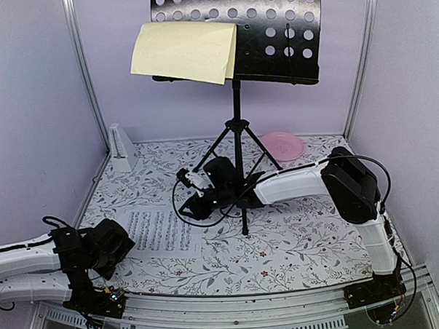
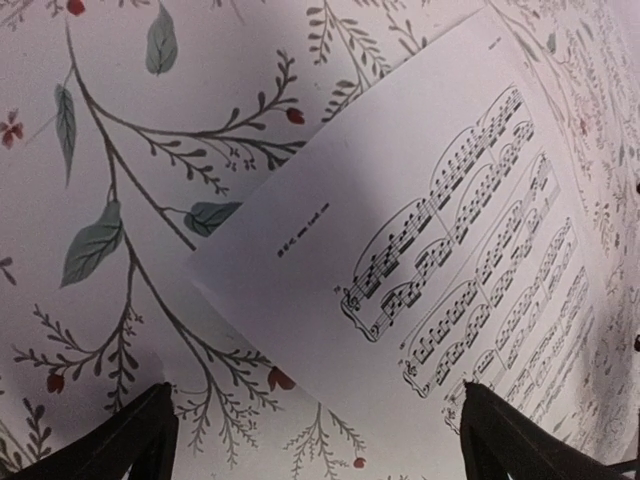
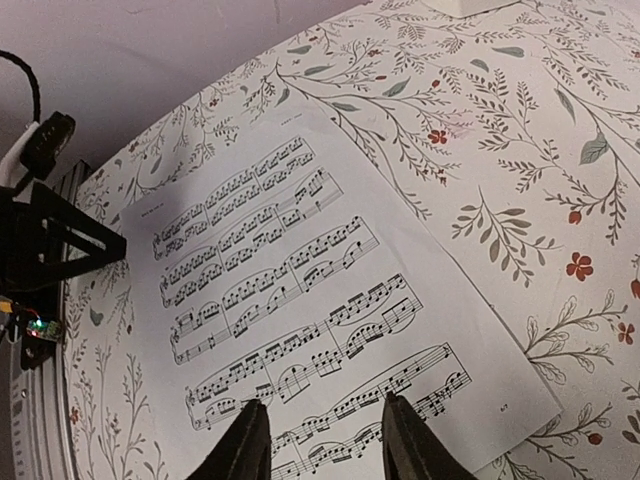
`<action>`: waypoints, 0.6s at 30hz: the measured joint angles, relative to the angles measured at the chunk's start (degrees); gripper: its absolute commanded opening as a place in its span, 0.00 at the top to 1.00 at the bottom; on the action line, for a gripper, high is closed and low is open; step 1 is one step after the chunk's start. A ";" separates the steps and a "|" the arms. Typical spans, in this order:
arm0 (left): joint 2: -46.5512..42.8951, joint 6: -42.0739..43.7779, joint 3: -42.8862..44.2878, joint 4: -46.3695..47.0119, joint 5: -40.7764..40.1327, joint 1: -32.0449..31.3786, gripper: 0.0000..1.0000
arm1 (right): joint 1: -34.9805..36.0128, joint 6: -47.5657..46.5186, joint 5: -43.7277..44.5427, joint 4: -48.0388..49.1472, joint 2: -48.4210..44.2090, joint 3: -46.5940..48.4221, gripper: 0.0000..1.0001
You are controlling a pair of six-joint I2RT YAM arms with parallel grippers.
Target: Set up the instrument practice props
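Observation:
The black perforated music stand (image 1: 272,31) stands at the back on tripod legs. The yellowish page (image 1: 185,51) rests on its left half. The white sheet-music page (image 1: 162,229) lies flat on the floral tablecloth; it also shows in the left wrist view (image 2: 430,230) and the right wrist view (image 3: 300,290). My right gripper (image 1: 188,208) (image 3: 328,432) is partly open and closing just above the page's right part, holding nothing. My left gripper (image 1: 118,243) (image 2: 315,440) is open and empty over the page's left corner. The pale-grey pyramid metronome (image 1: 121,147) stands at the back left.
A pink round plate (image 1: 281,144) lies at the back right. The stand's pole and tripod legs (image 1: 241,171) rise right beside my right forearm. White walls and metal frame posts close in the table. The left arm (image 3: 40,240) shows at the left of the right wrist view.

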 measured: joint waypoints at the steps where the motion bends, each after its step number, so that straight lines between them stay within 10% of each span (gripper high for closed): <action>1: -0.50 0.09 -0.35 0.55 -0.70 0.00 0.06 | 0.02 -0.17 0.02 -0.37 0.48 0.00 0.68; 18: -10.88 20.83 -10.82 22.95 -3.21 10.56 0.31 | 0.85 -2.56 2.14 -2.19 7.93 2.58 0.92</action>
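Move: The sheet music lies flat with its middle about 12 cm ahead of my left hand and 9 cm to its right, some 2 cm below. From my right hand that middle is about 8 cm to the left, level fore and aft, and 8 cm down. The music stand's near foot is some 16 cm right of my right hand and 3 cm back. The white metronome stands roughly 40 cm ahead of my left hand, 3 cm to its left. I lower my right hand straight down, some 7 cm, onto the sheet music just inside its right edge, shutting the fingers nearly closed on the way and then holding still there. Meanwhile my left hand goes forward about 5 cm, rising slightly, over the sheet's near left corner, its fingers tipping up nearly 20 degrees and closing by about a quarter. ##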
